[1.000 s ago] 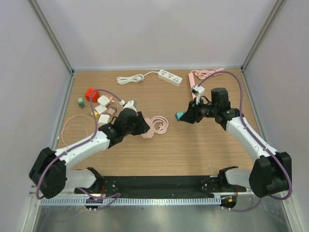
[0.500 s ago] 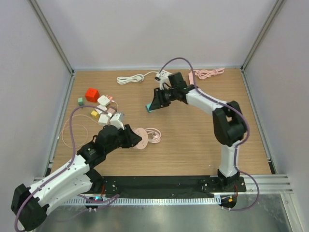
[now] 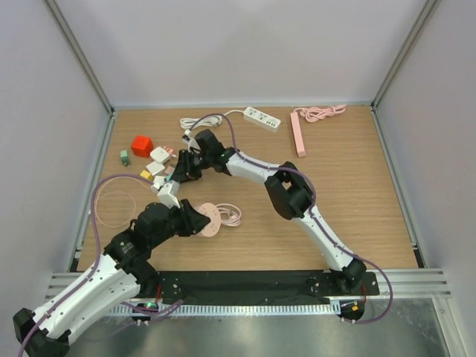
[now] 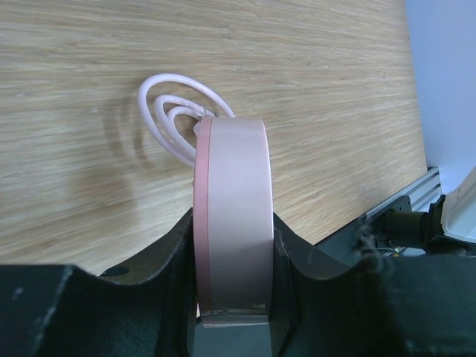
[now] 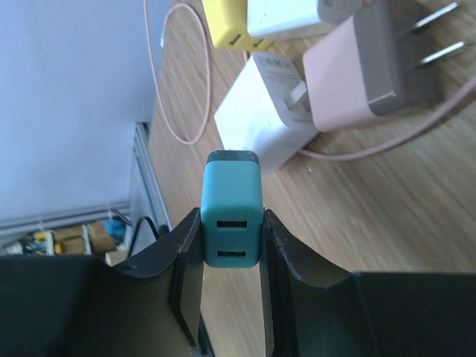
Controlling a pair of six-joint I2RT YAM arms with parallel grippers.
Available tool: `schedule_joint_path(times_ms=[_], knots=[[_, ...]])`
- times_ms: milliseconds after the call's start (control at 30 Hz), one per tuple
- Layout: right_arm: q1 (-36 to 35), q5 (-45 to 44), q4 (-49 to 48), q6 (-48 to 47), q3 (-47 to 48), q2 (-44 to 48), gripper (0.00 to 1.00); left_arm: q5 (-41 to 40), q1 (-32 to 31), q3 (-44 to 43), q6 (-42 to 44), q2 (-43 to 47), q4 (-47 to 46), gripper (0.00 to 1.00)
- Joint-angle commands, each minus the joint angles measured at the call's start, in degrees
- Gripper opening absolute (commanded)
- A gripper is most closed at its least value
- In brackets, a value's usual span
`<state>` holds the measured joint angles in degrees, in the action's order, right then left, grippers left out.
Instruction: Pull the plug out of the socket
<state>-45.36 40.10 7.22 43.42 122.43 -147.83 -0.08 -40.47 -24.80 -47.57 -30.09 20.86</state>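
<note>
My left gripper (image 3: 197, 220) (image 4: 232, 224) is shut on a round pink socket (image 3: 211, 218) (image 4: 232, 171), held on edge well above the table. Its pale cable coil (image 3: 232, 216) (image 4: 175, 111) hangs in the air beyond it. My right gripper (image 3: 179, 170) (image 5: 230, 223) reaches far to the left and is shut on a teal plug block (image 5: 231, 201) with two USB slots facing the camera. The teal plug is apart from the pink socket and hangs over a cluster of adapters (image 3: 158, 168).
White (image 5: 260, 111), pink (image 5: 364, 82) and yellow (image 5: 230, 22) adapters lie under the right gripper. A red cube (image 3: 141, 145), a white power strip (image 3: 262, 117), a pink power strip (image 3: 297, 134) and a thin pink cable loop (image 3: 111, 202) lie on the table.
The right arm has swung from right of centre to the far left with the teal plug. The left arm has drawn back toward the near edge with the pink socket.
</note>
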Motion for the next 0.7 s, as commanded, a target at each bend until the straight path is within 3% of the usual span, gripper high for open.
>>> schedule_joint_path(times_ms=[0, 200, 300, 400, 433, 667], knots=[[0.28, -4.58, -9.42, 12.81, 4.91, 0.18, 0.07, -1.77, 0.30, 0.18, -1.82, 3.01, -1.09, 0.00], [-2.53, -13.55, -4.23, 13.79, 7.82, -1.66, 0.19, -2.91, 0.30, 0.80, -3.14, 5.48, -0.56, 0.00], [-3.67, -16.45, -2.31, 10.83, 10.18, -2.81, 0.45, -2.91, 0.30, 0.89, -3.84, 5.21, -0.82, 0.00], [-3.94, -17.42, -0.63, 8.09, 12.04, -3.17, 0.58, -2.91, 0.30, 0.89, -4.55, 5.21, -0.91, 0.00], [-3.94, -17.59, -0.11, 5.82, 12.21, -2.91, 0.66, -2.74, 0.30, 0.89, -4.63, 5.21, -1.00, 0.00], [-1.05, -18.75, 4.55, -8.57, 10.99, 3.05, 0.92, -1.86, 0.30, 0.80, -5.25, 5.74, -1.52, 0.00]])
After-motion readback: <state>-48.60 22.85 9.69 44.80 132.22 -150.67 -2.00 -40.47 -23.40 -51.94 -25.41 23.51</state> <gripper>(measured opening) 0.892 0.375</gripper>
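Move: Just past the right fingertips, which still hold the teal plug, is its drop spot among the loose plugs: about 3 cm ahead, 4 cm left and 4 cm down. Around it, at much the same depth, lie a white plug 1 cm ahead and 5 cm left, a brown plug 4 cm ahead and 1 cm left, and a yellow plug 3 cm ahead and 9 cm left. From the left hand, the spot is some 17 cm ahead, 13 cm left and 12 cm below. Carrying the teal plug over the cluster of plugs, the right hand goes about 3 cm forward and 3 cm left while rising roughly 2.5 cm and swinging some 15 degrees clockwise. There the fingers spread nearly fully and let go of the plug; the hand all but stays in place, sinking about 1 cm at the end. ##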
